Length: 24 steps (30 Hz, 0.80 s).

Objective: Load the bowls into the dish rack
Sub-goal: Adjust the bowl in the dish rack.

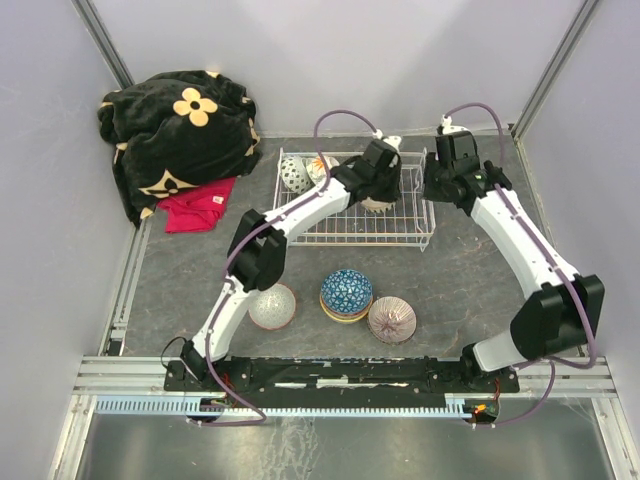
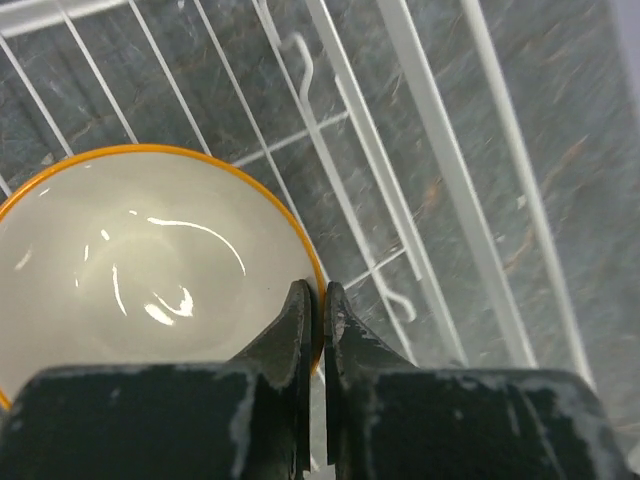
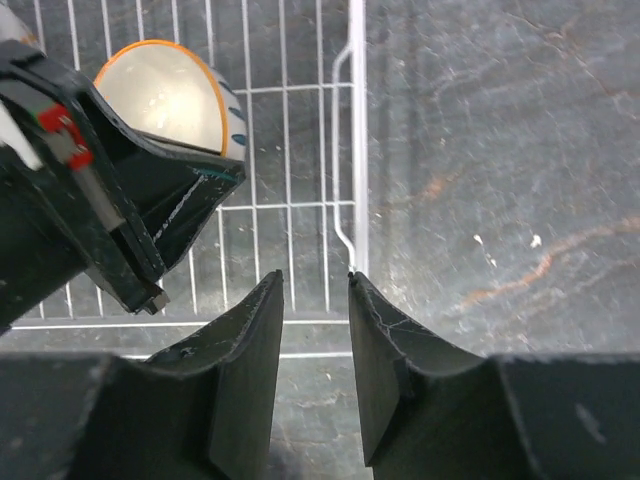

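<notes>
The white wire dish rack (image 1: 405,232) stands at the back middle of the table. My left gripper (image 1: 378,196) hangs over its middle, shut on the rim of a cream bowl with an orange edge (image 1: 377,206). In the left wrist view the fingertips (image 2: 303,300) pinch that bowl's rim (image 2: 150,270) above the rack's wires (image 2: 440,190). My right gripper (image 1: 437,188) is open and empty over the rack's right edge (image 3: 357,150); its view shows the held bowl (image 3: 165,95). Two bowls (image 1: 293,174) stand in the rack's back left corner. On the table lie a pink bowl (image 1: 272,306), a blue stack (image 1: 346,293) and a purple-white bowl (image 1: 391,319).
A black blanket with yellow flowers (image 1: 180,125) and a red cloth (image 1: 198,206) lie at the back left, beside the rack. Walls close in the table on the left, back and right. The loose bowls sit between the two arm bases.
</notes>
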Motion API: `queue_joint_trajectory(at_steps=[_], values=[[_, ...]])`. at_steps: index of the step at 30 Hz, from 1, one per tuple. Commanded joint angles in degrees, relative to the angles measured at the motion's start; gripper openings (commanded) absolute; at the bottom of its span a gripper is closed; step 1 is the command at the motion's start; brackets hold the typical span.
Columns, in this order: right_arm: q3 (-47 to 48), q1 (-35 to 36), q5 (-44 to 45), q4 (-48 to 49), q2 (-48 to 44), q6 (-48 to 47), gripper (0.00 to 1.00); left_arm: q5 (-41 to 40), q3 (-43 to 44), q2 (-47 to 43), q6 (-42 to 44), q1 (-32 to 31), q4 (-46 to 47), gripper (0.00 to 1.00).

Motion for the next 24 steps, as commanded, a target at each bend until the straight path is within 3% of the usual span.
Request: queue_joint_trajectory(at_steps=[1, 6, 12, 24], values=[[-3.4, -0.9, 3.2, 1.2, -6.4, 1.0, 0.41, -8.1, -0.2, 2.1, 11.2, -3.2, -12.7, 0.03], [-3.7, -1.0, 3.1, 0.4, -8.2, 0.8, 0.42, -12.5, -1.0, 1.5, 14.9, -4.5, -14.9, 0.04], [-3.4, -1.2, 2.6, 0.1, -8.3, 0.9, 0.43, -15.9, -0.8, 1.0, 16.8, -6.0, -15.9, 0.21], [-2.8, -1.2, 2.0, -0.1, -8.4, 0.7, 0.43, -18.9, 2.5, 0.3, 17.6, -6.5, -18.3, 0.36]])
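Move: The left gripper already pinches the right-hand rim of the bowl; the bowl's middle lies about 4 cm ahead, 5 cm left and 3 cm below. The rack wires it goes to are some 8 cm below and 3 cm left, about level fore and aft. The flower bowl sits 6 cm ahead and 18 cm left, 4 cm lower; the rack's right end is 8 cm right, level, 4 cm lower. From the right hand, the held bowl is 6 cm ahead, 16 cm left, 10 cm below. Bring the left gripper back and down towards the rack wires, about 4 cm each way and a little left, still pinching the bowl's rim at first. Roll the hand some 25 degrees so its fingers point more steeply down, then open them to about a third, one on each side of the rim, as you keep easing down and back. Draw the right hand 2 cm back, right and up, clear of the rack's end, then hold it there. ##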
